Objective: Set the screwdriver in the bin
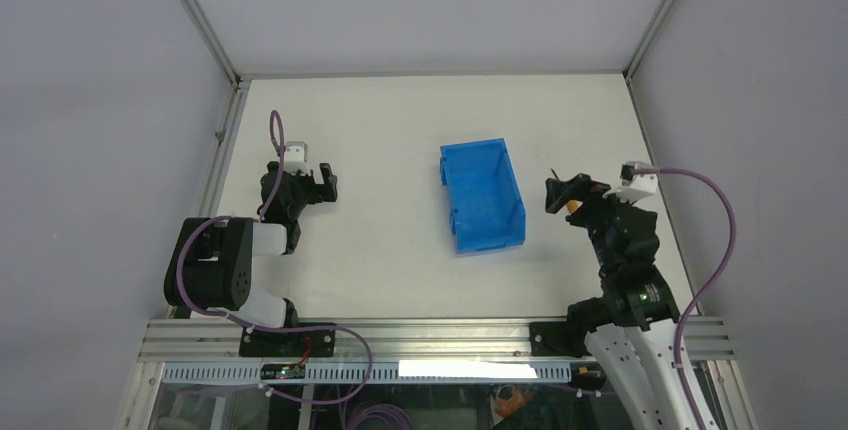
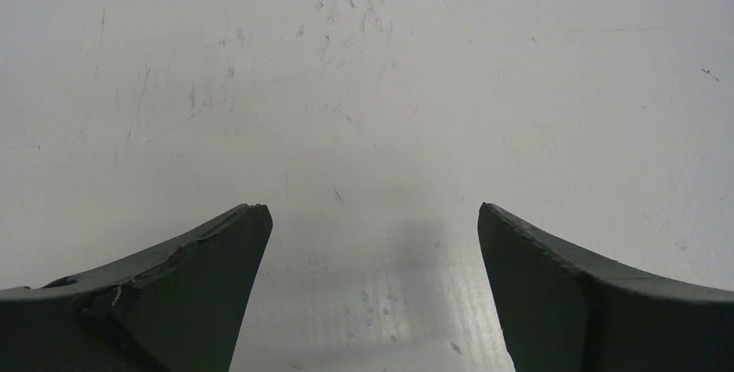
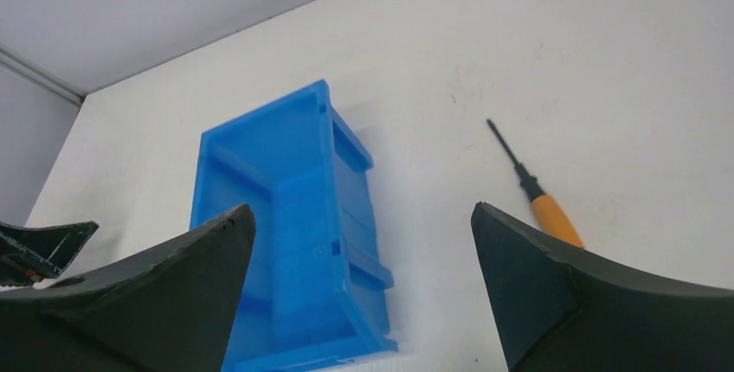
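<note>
The blue bin (image 1: 482, 195) (image 3: 286, 234) stands on the white table, right of centre. Just right of it lies the screwdriver (image 3: 541, 203), flat on the table, its thin black shaft pointing away and its orange handle partly behind my right finger. From above only a bit of that orange handle (image 1: 573, 207) shows under the right gripper (image 1: 562, 190). The right gripper (image 3: 361, 209) hovers open over the strip between bin and screwdriver and holds nothing. My left gripper (image 1: 329, 182) (image 2: 371, 208) is open over bare table, well left of the bin.
Grey walls with metal corner rails enclose the table (image 1: 400, 120) on three sides. The right arm's purple cable (image 1: 715, 220) loops near the right wall. An aluminium rail (image 1: 430, 335) runs along the near edge.
</note>
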`<state>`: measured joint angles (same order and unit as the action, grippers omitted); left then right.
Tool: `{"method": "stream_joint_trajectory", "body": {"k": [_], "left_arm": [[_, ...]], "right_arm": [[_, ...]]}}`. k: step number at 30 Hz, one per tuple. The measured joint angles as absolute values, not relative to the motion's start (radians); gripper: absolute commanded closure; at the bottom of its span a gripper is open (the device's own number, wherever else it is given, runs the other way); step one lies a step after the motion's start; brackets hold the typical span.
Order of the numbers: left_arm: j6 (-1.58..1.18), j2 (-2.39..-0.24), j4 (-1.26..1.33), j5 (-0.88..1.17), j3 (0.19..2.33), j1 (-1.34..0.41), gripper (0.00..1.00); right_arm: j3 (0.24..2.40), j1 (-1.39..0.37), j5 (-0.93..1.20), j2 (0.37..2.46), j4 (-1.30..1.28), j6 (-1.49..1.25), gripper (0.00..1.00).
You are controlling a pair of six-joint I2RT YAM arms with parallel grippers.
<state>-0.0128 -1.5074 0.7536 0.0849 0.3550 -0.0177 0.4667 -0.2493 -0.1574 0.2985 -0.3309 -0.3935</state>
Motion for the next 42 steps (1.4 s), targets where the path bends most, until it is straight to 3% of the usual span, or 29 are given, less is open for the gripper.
{"method": "stream_joint_trajectory", "body": {"k": [4, 9, 12, 19, 24, 28, 32, 38, 42], "left_arm": [[-0.013, -1.507, 0.754, 0.085, 0.355, -0.018, 0.01], [-0.013, -1.507, 0.754, 0.085, 0.355, -0.018, 0.01], [-0.013, -1.507, 0.754, 0.085, 0.355, -0.018, 0.01], [-0.013, -1.507, 0.754, 0.084, 0.355, -0.018, 0.01], [-0.013, -1.507, 0.754, 0.084, 0.355, -0.018, 0.01], [-0.013, -1.507, 0.754, 0.085, 0.355, -0.018, 0.01], [-0.013, -1.507, 0.754, 0.085, 0.355, -0.018, 0.01], [-0.013, -1.507, 0.755, 0.084, 0.355, -0.018, 0.01], [-0.013, -1.507, 0.755, 0.084, 0.355, -0.018, 0.01]], "right_arm": [[0.784, -0.249, -0.227, 0.532, -0.478, -0.294, 0.01], [1.364, -0.232, -0.325, 1.029, -0.772, -0.203, 0.01], [1.544, -0.18, -0.285, 1.266, -0.885, -0.162, 0.01], [1.537, -0.084, -0.179, 1.7, -1.073, -0.067, 0.03], [1.409, -0.045, -0.169, 1.858, -1.065, -0.037, 0.05], [1.348, -0.008, -0.151, 1.955, -1.046, -0.013, 0.13], [1.346, 0.016, -0.112, 1.955, -1.036, 0.009, 0.3], [1.34, 0.015, -0.078, 1.957, -1.009, 0.049, 1.0], [1.348, 0.015, -0.086, 1.956, -1.02, 0.05, 1.0]]}}
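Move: The screwdriver lies on the table about 8 cm ahead of the right gripper, 7 cm to its right and some 20 cm below it, its blade pointing outward. The blue bin's middle is roughly 10 cm ahead of the right gripper and 13 cm to its left, around 18 cm lower. From the left gripper the screwdriver is about 62 cm to the right, some 5 cm nearer the base and 3 cm lower. Swing the right gripper up and forward, about 12 cm each way, then bring it steeply down some 30 cm towards the screwdriver, easing back and to the right while the wrist tips the open fingers from pointing ahead to pointing down at the table. Hold it low there and close the fingers to pinch the orange handle from both sides. ##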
